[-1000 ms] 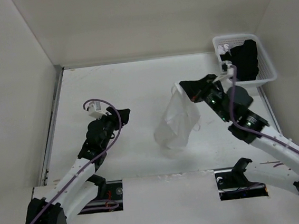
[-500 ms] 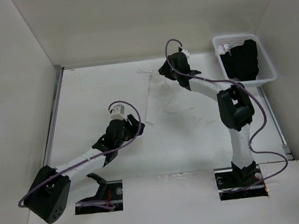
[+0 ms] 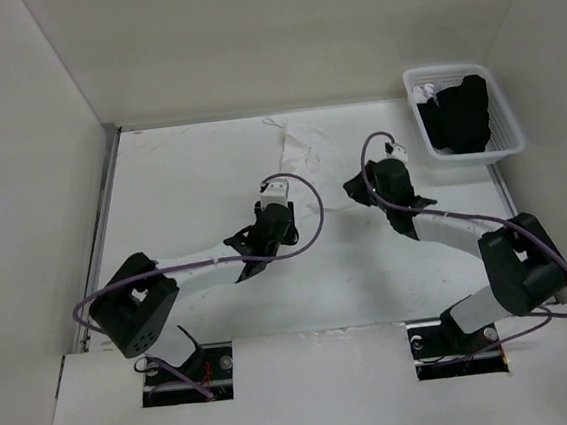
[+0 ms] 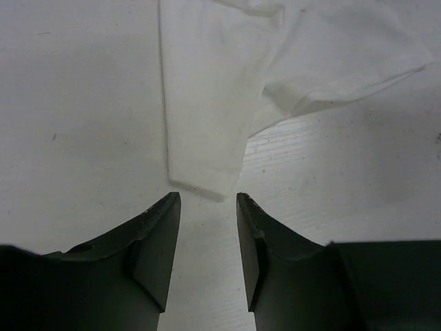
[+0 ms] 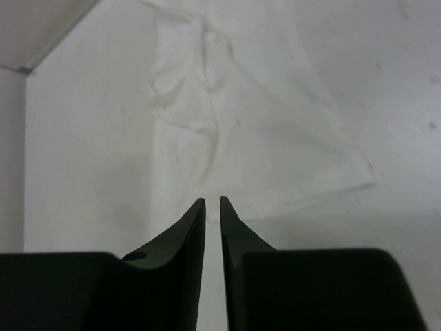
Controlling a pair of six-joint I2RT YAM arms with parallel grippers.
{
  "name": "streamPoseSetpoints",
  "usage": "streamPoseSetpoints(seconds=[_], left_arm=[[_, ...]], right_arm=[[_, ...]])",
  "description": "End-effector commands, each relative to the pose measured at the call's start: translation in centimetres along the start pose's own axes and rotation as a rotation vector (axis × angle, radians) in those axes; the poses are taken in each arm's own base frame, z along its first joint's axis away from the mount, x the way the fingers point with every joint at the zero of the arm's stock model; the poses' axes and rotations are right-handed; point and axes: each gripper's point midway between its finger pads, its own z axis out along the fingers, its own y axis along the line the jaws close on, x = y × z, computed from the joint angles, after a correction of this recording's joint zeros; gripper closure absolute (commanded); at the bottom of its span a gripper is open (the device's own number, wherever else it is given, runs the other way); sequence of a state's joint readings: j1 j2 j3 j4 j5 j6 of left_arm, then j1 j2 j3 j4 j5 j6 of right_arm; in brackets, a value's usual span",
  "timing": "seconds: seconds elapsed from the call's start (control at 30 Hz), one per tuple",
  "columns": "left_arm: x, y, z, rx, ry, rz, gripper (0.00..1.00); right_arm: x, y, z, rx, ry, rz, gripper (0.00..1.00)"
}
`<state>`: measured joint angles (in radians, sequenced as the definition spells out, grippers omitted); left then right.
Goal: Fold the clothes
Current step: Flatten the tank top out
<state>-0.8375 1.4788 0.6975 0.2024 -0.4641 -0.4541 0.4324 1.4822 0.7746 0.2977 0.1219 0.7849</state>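
Note:
The clothes, a small white camisole point(image 3: 310, 158), lie spread flat and a little wrinkled at the back middle of the table. My left gripper point(image 3: 281, 207) is low over the table at the camisole's near left corner. In the left wrist view that corner point(image 4: 200, 185) lies just beyond the open gripper point(image 4: 207, 200), with only bare table between the fingers. My right gripper point(image 3: 358, 191) is at the camisole's near right edge. In the right wrist view the gripper point(image 5: 211, 202) shows only a thin slit, its tips over the camisole's hem point(image 5: 275, 200); nothing shows between them.
A white mesh basket point(image 3: 506, 141) holding a black garment point(image 3: 463, 115) stands at the back right corner. White walls close the table at the back and both sides. A metal strip point(image 3: 103, 220) runs along the left edge.
The right arm laid the hanging camisole flat on the table, let go, then drew back to the camisole's near right edge. The left arm reached in to the camisole's near left corner, its jaws narrowing.

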Motion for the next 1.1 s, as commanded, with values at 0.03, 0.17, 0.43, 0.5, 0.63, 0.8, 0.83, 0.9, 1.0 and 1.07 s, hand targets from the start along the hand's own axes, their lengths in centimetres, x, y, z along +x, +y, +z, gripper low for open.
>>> streamPoseSetpoints(seconds=[0.03,0.17,0.43,0.5,0.63,0.8,0.83,0.9,1.0,1.07], left_arm=[[-0.7,-0.6,1.4,-0.032,0.002,0.131,0.63],[-0.3,-2.4,2.4,-0.004,0.015,0.228,0.61],[0.6,-2.6,5.0,-0.067,0.029,0.301,0.61],[0.6,-2.4,5.2,-0.087,0.031,0.315,0.62],[1.2,-1.6,5.2,-0.124,0.049,0.336,0.64],[2.8,-1.3,5.2,-0.127,0.083,0.356,0.73],[2.9,-1.2,5.2,-0.13,0.084,0.359,0.78],[2.8,-1.3,5.1,-0.129,0.081,0.349,0.85],[1.6,-1.5,4.4,-0.128,0.047,0.313,0.9],[0.4,-1.4,3.5,-0.121,0.016,0.272,0.93]], right_arm=[[0.3,-2.0,-1.6,-0.044,-0.031,0.082,0.76],[0.5,-3.2,-2.6,-0.076,-0.036,0.124,0.64],[0.9,-4.2,-3.7,-0.125,-0.037,0.196,0.62],[1.0,-4.4,-3.7,-0.127,-0.032,0.203,0.62],[0.6,-4.6,-3.9,-0.131,-0.046,0.215,0.61],[0.2,-4.8,-3.8,-0.124,-0.059,0.222,0.6],[0.1,-4.8,-3.6,-0.119,-0.061,0.222,0.6],[0.4,-5.3,-2.9,-0.097,-0.056,0.22,0.58],[0.8,-7.1,-1.2,-0.02,-0.05,0.218,0.54],[0.8,-8.1,-0.1,0.02,-0.04,0.225,0.53]])
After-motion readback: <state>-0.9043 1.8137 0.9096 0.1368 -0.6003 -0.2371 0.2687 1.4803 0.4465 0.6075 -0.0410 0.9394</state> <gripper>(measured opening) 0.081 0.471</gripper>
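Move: The tank top's near left corner lies some 2 cm ahead of the left hand, 2 cm to its right and 7 cm below. Its near right corner is about 19 cm to the left hand's right and 1 cm ahead. From the right hand that right corner is 1 cm ahead, 6 cm to the right and 12 cm down, with the left corner about 11 cm to its left and 2 cm ahead. The tank top's middle is 10 cm farther out than the right corner and 9 cm left of it. The tank top's near left corner is what the left hand goes down to, about 5.5 cm, easing right and forward and rolling some 20 degrees left side up, before its fingers close and pinch the hem. The right hand, empty, drops, rises a little and sinks again while shifting right and back towards the near right corner; its fingers open and stay above the cloth. ##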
